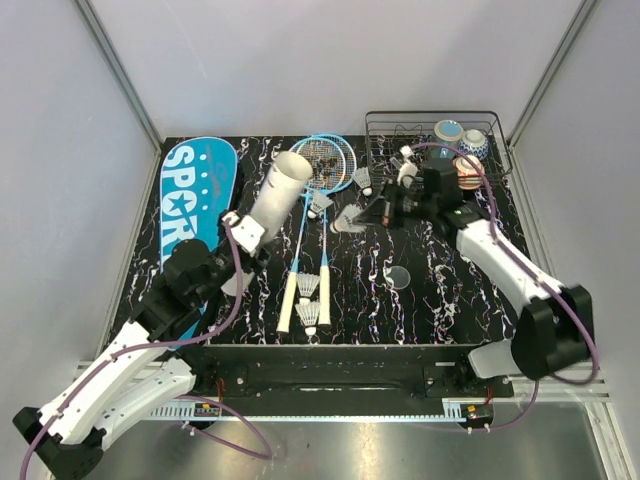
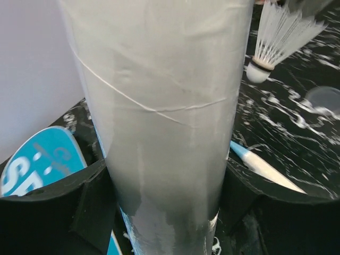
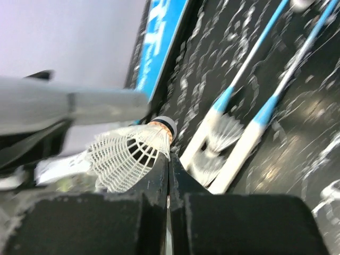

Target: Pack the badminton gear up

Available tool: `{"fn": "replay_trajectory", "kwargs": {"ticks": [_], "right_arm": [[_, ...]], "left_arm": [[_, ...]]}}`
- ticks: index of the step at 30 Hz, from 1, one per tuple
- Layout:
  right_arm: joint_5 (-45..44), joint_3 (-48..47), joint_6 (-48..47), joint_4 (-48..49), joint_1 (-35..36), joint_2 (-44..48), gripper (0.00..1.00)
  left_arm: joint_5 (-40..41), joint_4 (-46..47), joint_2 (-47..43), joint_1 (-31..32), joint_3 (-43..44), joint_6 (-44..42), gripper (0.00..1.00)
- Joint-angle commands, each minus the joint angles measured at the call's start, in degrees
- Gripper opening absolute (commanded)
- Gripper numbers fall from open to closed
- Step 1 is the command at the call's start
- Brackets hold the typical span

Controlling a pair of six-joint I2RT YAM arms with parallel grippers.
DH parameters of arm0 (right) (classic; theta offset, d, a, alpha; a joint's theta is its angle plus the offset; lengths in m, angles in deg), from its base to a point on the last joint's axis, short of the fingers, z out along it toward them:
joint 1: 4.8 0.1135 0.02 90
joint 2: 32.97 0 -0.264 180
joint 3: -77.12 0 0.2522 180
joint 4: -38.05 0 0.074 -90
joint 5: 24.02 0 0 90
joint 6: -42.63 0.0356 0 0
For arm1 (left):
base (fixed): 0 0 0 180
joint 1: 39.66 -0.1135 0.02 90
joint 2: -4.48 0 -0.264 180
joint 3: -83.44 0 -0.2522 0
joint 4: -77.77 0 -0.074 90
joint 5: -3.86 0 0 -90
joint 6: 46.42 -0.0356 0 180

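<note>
My left gripper (image 1: pixel 245 236) is shut on the long white tube (image 1: pixel 277 190), which it holds tilted with the open mouth toward the back. In the left wrist view the tube (image 2: pixel 164 106) fills the space between the black fingers (image 2: pixel 90 207). My right gripper (image 3: pixel 169 155) is shut, pinching the skirt edge of a white shuttlecock (image 3: pixel 127 155). It holds that shuttlecock (image 1: pixel 350 220) in the air, right of the tube's mouth. Two blue-framed rackets (image 1: pixel 322 160) lie side by side mid-table, and two shuttlecocks (image 1: pixel 309 300) rest between their white handles. The teal bag (image 1: pixel 195 195) lies at the left.
A black wire rack (image 1: pixel 435 140) with ceramic cups (image 1: pixel 450 130) stands at the back right. Two more shuttlecocks (image 1: pixel 363 178) lie by the racket heads. A round clear lid (image 1: pixel 398 277) lies on the black marbled table (image 1: pixel 440 300), right of the handles.
</note>
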Motion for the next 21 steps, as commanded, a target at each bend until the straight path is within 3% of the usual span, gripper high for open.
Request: {"fn": "replay_trajectory", "kwargs": {"ticks": [1,3,4,6,10,16,21], "right_arm": [[19.3,0.8,5.96,-8.93,-5.27,14.21,0.0],[14.78,-1.13,3.35,-15.59,-8.62,18.27,0.0],[4.39,-3.66,-1.11,-24.07,-8.62,22.64,0.0],[-0.18,-4.48,-2.64,-27.04,-8.71,26.62,0.0],[6.8,-10.52,-2.65,-30.82,-8.71,27.44,0.0],[8.86,-23.43,-6.15,-39.34,-8.71,25.67,0.0],[15.97,-26.8,-4.67,-39.36,-8.27,21.55,0.0]], "left_arm": [[-18.56,1.45,0.79,-0.12,-0.12,-4.05,0.38],[-21.12,1.54,0.71,-0.03,-0.99,-4.58,0.38],[-23.23,1.45,0.79,-0.03,-1.26,-5.19,0.36],[-25.35,1.1,1.14,-0.03,-1.53,-6.77,0.35],[-30.36,0.74,0.97,0.06,-3.19,-10.2,0.32],[-29.93,0.48,0.79,0.06,-3.72,-11.44,0.28],[-30.98,-0.22,1.76,0.06,-3.28,-11.44,0.27]]}}
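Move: The shuttlecock pinched in the right hand is about 21 cm to the right of the left hand, 8 cm farther out and some 5 cm lower; two loose shuttlecocks by the racket grips lie 14 cm right and 25 cm down, one 2 cm ahead, one 5 cm back. For the right hand, the tube's open mouth stands about 15 cm left, 2 cm back and 16 cm up, the clear lid 13 cm right, 4 cm back and 19 cm down. Up and back, edging right, the right hand carries its pinched shuttlecock, cork end leading, up some 20 cm towards the height of the tube's mouth, its fingers tipping upward a little. The left hand keeps its grip round the tube and moves right, down and back about 5 cm each way, swinging some 30 degrees clockwise so the mouth leans towards the shuttlecock. ##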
